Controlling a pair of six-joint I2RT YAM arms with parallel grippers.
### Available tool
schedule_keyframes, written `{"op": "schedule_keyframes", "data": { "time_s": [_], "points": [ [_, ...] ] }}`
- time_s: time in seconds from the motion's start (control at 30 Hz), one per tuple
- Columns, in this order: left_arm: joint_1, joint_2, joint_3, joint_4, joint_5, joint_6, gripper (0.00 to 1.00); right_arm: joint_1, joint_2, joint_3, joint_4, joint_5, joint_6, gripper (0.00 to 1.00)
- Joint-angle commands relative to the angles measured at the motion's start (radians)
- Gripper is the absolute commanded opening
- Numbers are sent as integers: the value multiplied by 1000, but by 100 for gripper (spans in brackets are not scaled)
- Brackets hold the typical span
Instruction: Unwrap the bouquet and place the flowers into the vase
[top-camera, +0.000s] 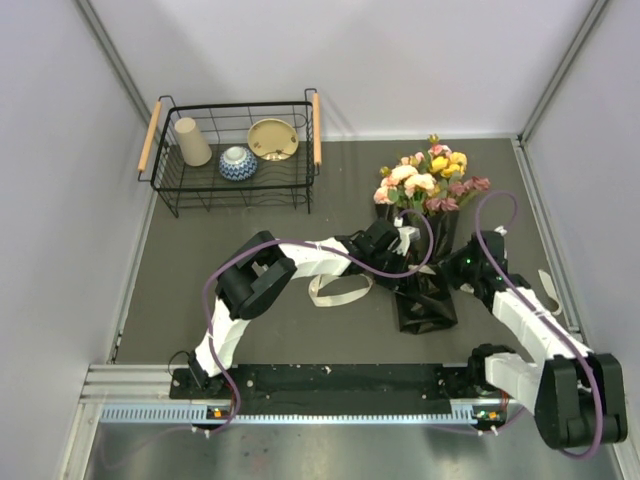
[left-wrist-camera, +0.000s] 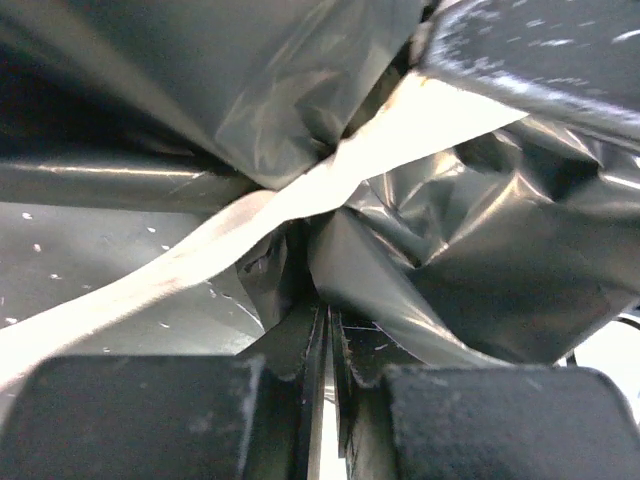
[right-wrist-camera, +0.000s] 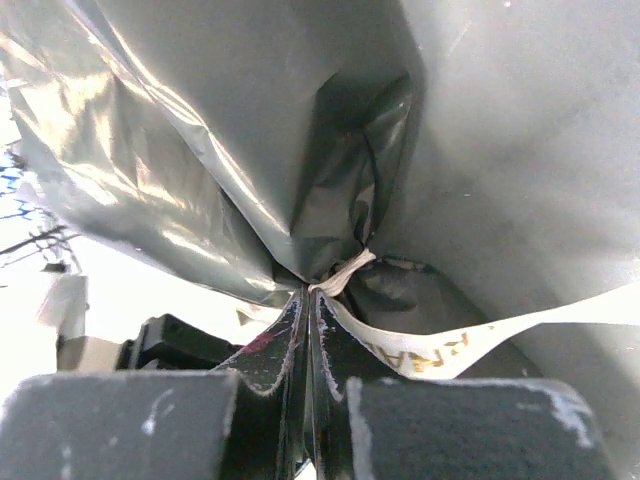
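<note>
The bouquet stands right of centre, its pink, peach and yellow flowers (top-camera: 425, 182) above a crumpled black paper cone (top-camera: 425, 300). A cream ribbon (top-camera: 340, 292) trails from it to the left on the table. My left gripper (top-camera: 400, 245) presses against the cone's left side. In the left wrist view it (left-wrist-camera: 328, 318) is shut on a fold of black paper (left-wrist-camera: 450, 250), with the ribbon (left-wrist-camera: 200, 250) crossing above. My right gripper (top-camera: 452, 262) meets the cone from the right. Its tips (right-wrist-camera: 310, 295) are shut on the ribbon (right-wrist-camera: 450, 345) at the paper's (right-wrist-camera: 200, 150) pinched neck. The vase is in view at the back left.
A black wire basket (top-camera: 160, 185) with wooden handles sits at the back left. It holds a beige vase (top-camera: 190, 142), a blue-patterned bowl (top-camera: 237, 162) and a yellowish dish (top-camera: 272, 138). Pale walls close in the table on both sides and at the back.
</note>
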Motion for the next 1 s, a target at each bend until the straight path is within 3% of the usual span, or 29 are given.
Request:
{"op": "schedule_keyframes", "data": {
  "time_s": [0.0, 0.23, 0.4, 0.73, 0.97],
  "points": [
    [4, -28, -20, -27, -41, 20, 10, -23, -158, -42, 26, 77, 72, 0],
    [4, -32, -20, -30, -48, 27, 10, -75, -373, -157, 28, 136, 193, 0],
    [5, -35, -20, -37, -55, 35, 10, -161, -404, -174, 26, 79, 181, 0],
    [7, -45, -26, -56, -74, 55, 10, -276, -339, -80, -10, 106, -70, 0],
    [10, -48, -26, -56, -75, 53, 10, -276, -336, 44, -52, 71, -170, 0]
  ]
}}
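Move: Your right fingers already pinch the ribbon, with the place where it crosses the wrap's waist about 4 cm to their left and 2 cm lower. The flower heads lie roughly 21 cm ahead of them, the wrap's lower end some 9 cm back and 3 cm left, the ribbon's loose tail about 27 cm right and 5 cm back. From the left hand, which stays on the wrap, the crossing is about 2 cm right and 1 cm ahead. Draw the pinched ribbon about 8 cm to the right with the right gripper, away from the wrap's waist. Lift slightly and ease back a little at first, swinging the wrist clockwise some 20 degrees, then finish with another small rise and slight forward return. Keep its fingers shut, and hold the left fingers nearly closed on the black wrap beside the crossing. ##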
